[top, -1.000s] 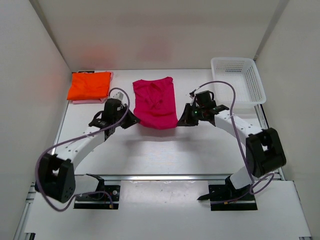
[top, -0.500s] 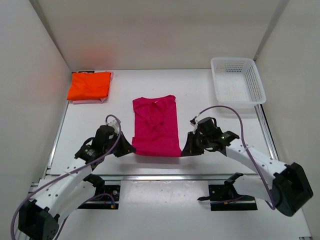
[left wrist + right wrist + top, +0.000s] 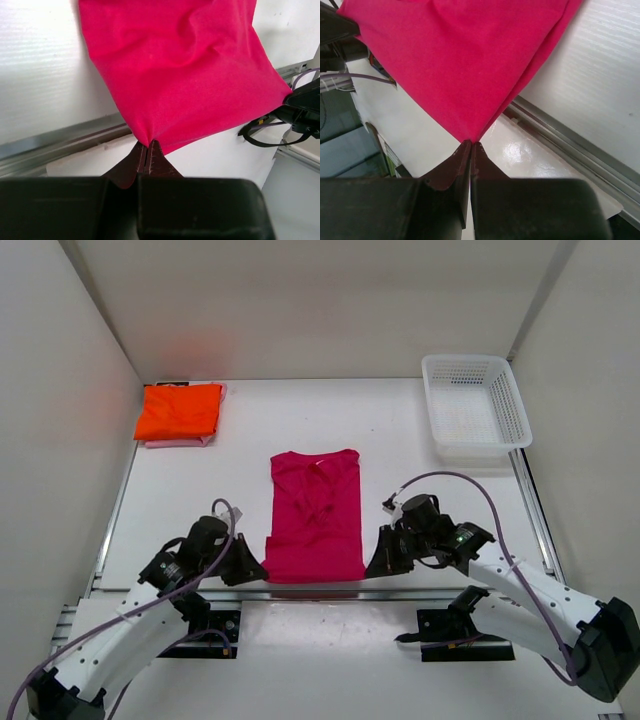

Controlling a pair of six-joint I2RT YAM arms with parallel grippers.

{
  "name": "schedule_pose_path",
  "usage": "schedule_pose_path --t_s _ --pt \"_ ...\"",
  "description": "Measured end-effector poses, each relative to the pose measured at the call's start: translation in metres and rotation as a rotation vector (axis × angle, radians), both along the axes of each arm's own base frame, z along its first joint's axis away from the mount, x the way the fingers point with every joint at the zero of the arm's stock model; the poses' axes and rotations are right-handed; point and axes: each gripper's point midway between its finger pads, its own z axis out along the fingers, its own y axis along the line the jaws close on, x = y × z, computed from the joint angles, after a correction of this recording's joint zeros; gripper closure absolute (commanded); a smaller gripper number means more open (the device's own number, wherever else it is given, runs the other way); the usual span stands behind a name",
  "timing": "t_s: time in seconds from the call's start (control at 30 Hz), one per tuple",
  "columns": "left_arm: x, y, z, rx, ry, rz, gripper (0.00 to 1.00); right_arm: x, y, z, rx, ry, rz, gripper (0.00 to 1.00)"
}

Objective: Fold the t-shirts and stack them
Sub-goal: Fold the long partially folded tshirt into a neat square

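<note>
A deep magenta t-shirt [image 3: 316,515] lies stretched lengthwise in the middle of the table, its near hem pulled over the front edge. My left gripper [image 3: 259,573] is shut on the hem's left corner [image 3: 146,141]. My right gripper [image 3: 371,567] is shut on the hem's right corner [image 3: 471,141]. The cloth [image 3: 180,65] fans out taut from both pinches [image 3: 460,60]. At the back left an orange t-shirt [image 3: 180,409] lies folded on top of a light pink t-shirt [image 3: 160,443], of which only an edge shows.
A white mesh basket [image 3: 474,411] stands at the back right corner. A metal rail [image 3: 400,594] runs along the table's front edge, right under the pulled hem. White walls close the sides and back.
Both arms have drawn back toward the front edge with the magenta t-shirt's hem in them, dragging it from the back middle nearer and stretching it out flat.
</note>
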Motion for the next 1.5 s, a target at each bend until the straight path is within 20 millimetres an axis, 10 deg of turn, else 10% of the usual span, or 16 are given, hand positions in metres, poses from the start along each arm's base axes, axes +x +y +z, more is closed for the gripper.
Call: schedule_pose_path --t_s 0.3,0.63,1.07,1.17,1.33,1.5 --pt "0.042 -0.006 0.036 0.024 -0.006 0.026 1.0 0.045 0.001 0.025 -0.013 -0.003 -0.035 1.0" --pt "0.183 -0.015 0.076 0.028 -0.128 0.117 1.0 0.18 0.004 0.061 -0.064 -0.135 -0.064 1.0" --pt "0.278 -0.01 0.051 0.053 -0.114 0.179 0.99 0.278 -0.006 0.039 -0.126 -0.15 -0.083 1.0" --pt "0.299 -0.012 0.051 0.05 -0.129 0.183 0.71 0.3 -0.009 0.043 -0.124 -0.171 -0.093 0.98" --pt "0.34 -0.016 0.046 0.0 -0.138 0.204 0.37 0.349 -0.017 0.038 -0.14 -0.21 -0.144 0.64" --pt "0.382 -0.006 0.054 -0.069 -0.179 0.24 0.37 0.378 -0.034 0.033 -0.199 -0.239 -0.21 0.54"
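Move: The crimson shirt lies lengthwise ahead, its near hem held at both corners. The middle of its collar end lies about 29 cm ahead of the left hand and 13 cm to its right, and about 30 cm ahead of the right hand and 13 cm to its left, a few centimetres lower. The orange shirt on the stack is some 41 cm ahead and 22 cm left of the left hand; the white basket is about 43 cm ahead and 28 cm right of the right hand. The crimson shirt's near hem, still pinched at its corners, is carried by both hands together up and forward over the rest of the shirt towards the collar end, rising some 6–7 cm, then dipping slightly. After about 30 cm the fingers open, left just before right, let go of the cloth and run on past the collar, some 38 cm forward in all. ##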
